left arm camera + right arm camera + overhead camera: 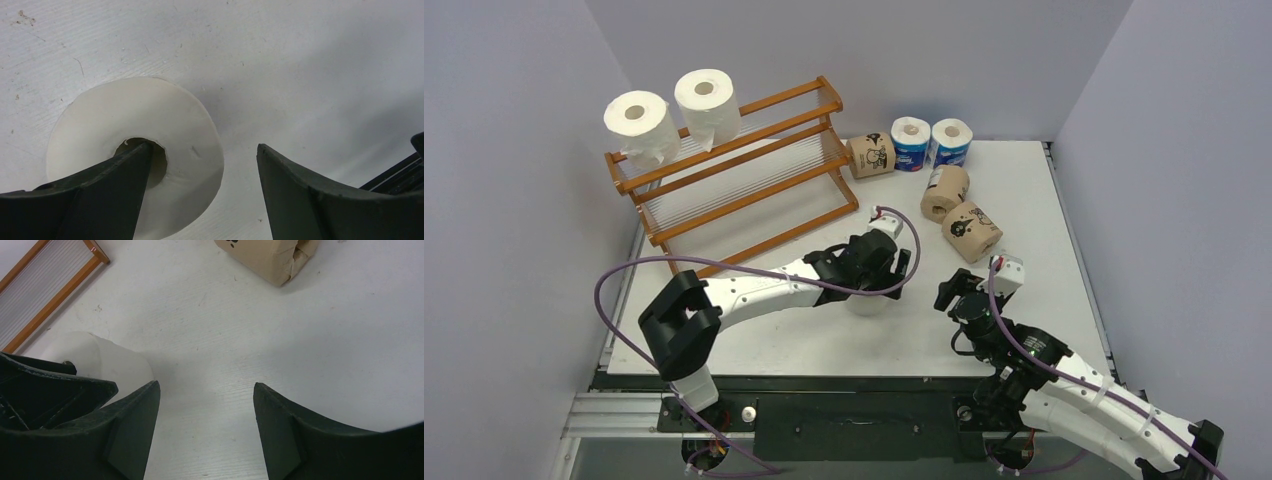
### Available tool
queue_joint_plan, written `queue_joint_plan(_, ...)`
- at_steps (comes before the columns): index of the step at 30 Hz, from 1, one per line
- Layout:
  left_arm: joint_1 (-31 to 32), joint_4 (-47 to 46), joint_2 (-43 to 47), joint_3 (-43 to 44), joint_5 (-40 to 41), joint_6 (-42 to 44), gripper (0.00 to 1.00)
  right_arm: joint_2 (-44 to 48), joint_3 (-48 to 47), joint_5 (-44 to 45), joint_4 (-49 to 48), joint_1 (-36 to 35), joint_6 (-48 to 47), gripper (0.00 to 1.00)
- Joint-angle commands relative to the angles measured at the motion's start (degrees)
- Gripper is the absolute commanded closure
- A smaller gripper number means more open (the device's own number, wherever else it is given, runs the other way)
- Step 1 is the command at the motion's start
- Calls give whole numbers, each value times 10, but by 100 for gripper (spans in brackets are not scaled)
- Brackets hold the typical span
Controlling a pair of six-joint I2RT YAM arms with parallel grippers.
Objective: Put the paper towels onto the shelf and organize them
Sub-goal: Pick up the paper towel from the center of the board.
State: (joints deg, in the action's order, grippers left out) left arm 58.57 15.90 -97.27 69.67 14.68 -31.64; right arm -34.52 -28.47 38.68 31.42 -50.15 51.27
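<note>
A plain white paper towel roll [165,115] stands on end on the table, mostly hidden under my left gripper [871,283] in the top view. That gripper [204,145] is open. One finger [125,170] dips into the roll's hollow core; the other finger [300,190] stands outside, apart from the roll. My right gripper [951,297] hovers open over bare table just right of it, holding nothing [205,384]. Two white rolls [639,122] [707,100] sit on the top tier of the wooden shelf [754,185].
Three brown-wrapped rolls [870,156] [945,192] [972,231] and two blue-and-white rolls [910,143] [951,141] lie and stand at the back right, beside the shelf. The shelf's lower tiers hold nothing. Grey walls enclose the table on three sides.
</note>
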Motion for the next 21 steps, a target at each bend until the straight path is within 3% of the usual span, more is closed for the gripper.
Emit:
queue_joint_plan(1,6,7,-11,28,15,12,28,2,4,19,1,4,-2,36)
queue_joint_plan(14,7,13,-11,32,18,23,54,4,5,23,3,4,-2,36)
queue_joint_plan(21,7,22,-16,37,23,30,54,4,6,26,3,4,-1,37)
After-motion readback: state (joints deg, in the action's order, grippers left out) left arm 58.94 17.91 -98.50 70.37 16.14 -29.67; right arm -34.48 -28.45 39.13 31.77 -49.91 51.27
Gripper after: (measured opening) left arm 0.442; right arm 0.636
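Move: The white paper towel roll stands upright right at the left hand: its middle is about 4 cm to the left, level fore and aft, some 4 cm below, with one finger over its core hole and the other outside its right rim. The nearer brown roll lies some 14 cm ahead and 21 cm to the right; the shelf's near right corner is about 23 cm ahead and 7 cm left. From the right hand, the white roll is roughly 18 cm left and 1 cm ahead. Sink the left gripper the last 1 cm over the right-hand wall of the white roll, one finger in the core and the other outside. Then hold that height and close from about three-quarters open to a bit under half, easing about half a centimetre left, until the fingers pinch the wall between them. ##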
